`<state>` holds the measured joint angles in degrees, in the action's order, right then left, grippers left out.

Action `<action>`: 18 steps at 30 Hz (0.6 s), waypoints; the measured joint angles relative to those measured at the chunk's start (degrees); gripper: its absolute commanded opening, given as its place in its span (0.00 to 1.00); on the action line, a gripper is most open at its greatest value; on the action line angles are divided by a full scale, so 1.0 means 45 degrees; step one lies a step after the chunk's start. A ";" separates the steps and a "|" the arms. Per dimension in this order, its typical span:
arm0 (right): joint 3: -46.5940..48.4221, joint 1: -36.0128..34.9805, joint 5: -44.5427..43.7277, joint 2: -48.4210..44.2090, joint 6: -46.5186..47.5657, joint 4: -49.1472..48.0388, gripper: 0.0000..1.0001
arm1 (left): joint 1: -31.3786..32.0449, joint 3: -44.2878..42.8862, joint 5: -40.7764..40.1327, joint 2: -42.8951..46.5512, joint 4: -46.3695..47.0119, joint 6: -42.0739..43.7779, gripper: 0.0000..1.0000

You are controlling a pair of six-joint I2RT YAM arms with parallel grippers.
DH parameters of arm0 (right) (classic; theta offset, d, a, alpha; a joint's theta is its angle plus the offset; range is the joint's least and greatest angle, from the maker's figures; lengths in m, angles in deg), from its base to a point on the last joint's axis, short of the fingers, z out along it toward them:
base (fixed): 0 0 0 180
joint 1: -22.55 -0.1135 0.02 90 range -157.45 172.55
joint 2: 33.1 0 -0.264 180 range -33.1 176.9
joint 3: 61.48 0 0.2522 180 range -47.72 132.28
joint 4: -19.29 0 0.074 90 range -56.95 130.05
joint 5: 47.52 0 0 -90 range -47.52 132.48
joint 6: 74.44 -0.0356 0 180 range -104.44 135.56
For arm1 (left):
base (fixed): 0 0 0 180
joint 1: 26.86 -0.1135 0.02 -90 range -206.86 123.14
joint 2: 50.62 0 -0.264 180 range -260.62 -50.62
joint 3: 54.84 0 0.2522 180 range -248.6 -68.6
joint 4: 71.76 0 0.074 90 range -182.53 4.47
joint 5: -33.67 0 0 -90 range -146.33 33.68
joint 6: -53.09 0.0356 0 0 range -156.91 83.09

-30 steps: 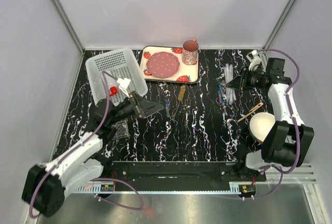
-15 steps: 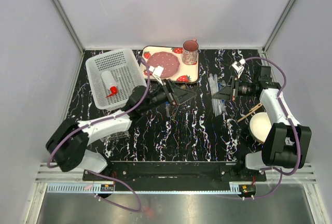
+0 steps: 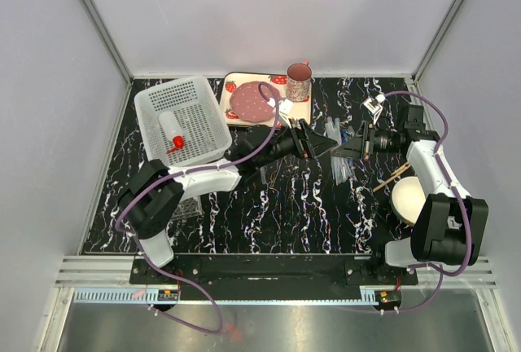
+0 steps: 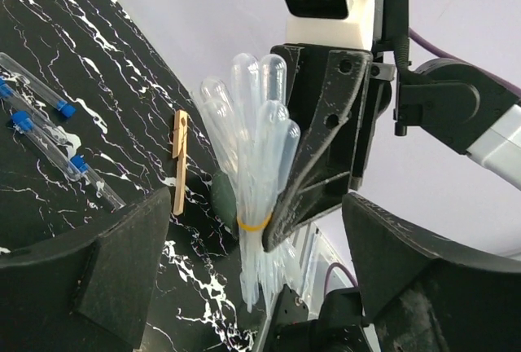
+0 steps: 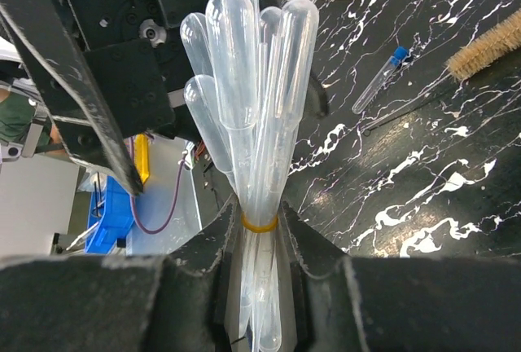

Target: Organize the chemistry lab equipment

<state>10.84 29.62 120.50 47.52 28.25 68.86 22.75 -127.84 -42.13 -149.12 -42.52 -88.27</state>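
My right gripper (image 5: pixel 260 234) is shut on a bundle of clear plastic pipettes (image 5: pixel 248 83) bound by a yellow band and holds it above the table. In the top view the right gripper (image 3: pixel 348 147) faces my left gripper (image 3: pixel 324 145), with the bundle (image 3: pixel 332 127) between them. In the left wrist view my left gripper (image 4: pixel 260 287) is open, its fingers (image 4: pixel 106 279) wide apart, with the bundle (image 4: pixel 252 148) ahead between them, untouched. The red-capped bottle (image 3: pixel 172 134) lies in the white basket (image 3: pixel 203 95). Blue-tipped tubes (image 3: pixel 345 165), wooden sticks (image 3: pixel 395 174) and the clear rack (image 3: pixel 188 204) lie on the table.
The strawberry tray (image 3: pixel 297 116) with pink plate and mug (image 3: pixel 299 81) stands at the back. A cream bowl (image 3: pixel 410 197) sits at the right by my right arm. A wooden peg (image 4: pixel 180 160) and blue-capped tubes (image 4: pixel 41 124) lie below; a brush (image 5: pixel 487 46) is nearby.
My left arm has swung from the basket rightward across the table to face the right gripper. My right gripper has shifted left with the pipette bundle.
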 measured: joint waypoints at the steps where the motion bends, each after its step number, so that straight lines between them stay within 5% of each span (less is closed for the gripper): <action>1: -0.0015 -0.0005 0.0053 0.0000 0.0005 0.0005 0.17 | 0.0044 -0.0155 -0.0010 -0.0175 -0.0019 0.0039 0.84; 18: -0.0141 -0.0063 0.0389 -0.0015 0.0044 0.0005 0.17 | 0.0238 -0.1826 -0.0019 -0.1336 -0.1001 0.0466 0.46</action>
<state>10.21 29.33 122.25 47.45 28.44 68.88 23.82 -136.06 -42.22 -155.13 -47.02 -86.17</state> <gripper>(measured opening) 0.240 0.486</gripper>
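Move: The banded pipettes are held up by the right hand at its pads, and lie about 4 cm to the left hand's right and 1 cm ahead, level with it. On the table some 15 cm below are the blue-capped tubes, about 10 cm to the left hand's right and 2 cm ahead, and the bristle brush, about 7 cm to its left and level with it in reach. Left hand eases about 3 cm right, slightly forward, half-closing around the pipettes the right hand still holds. ##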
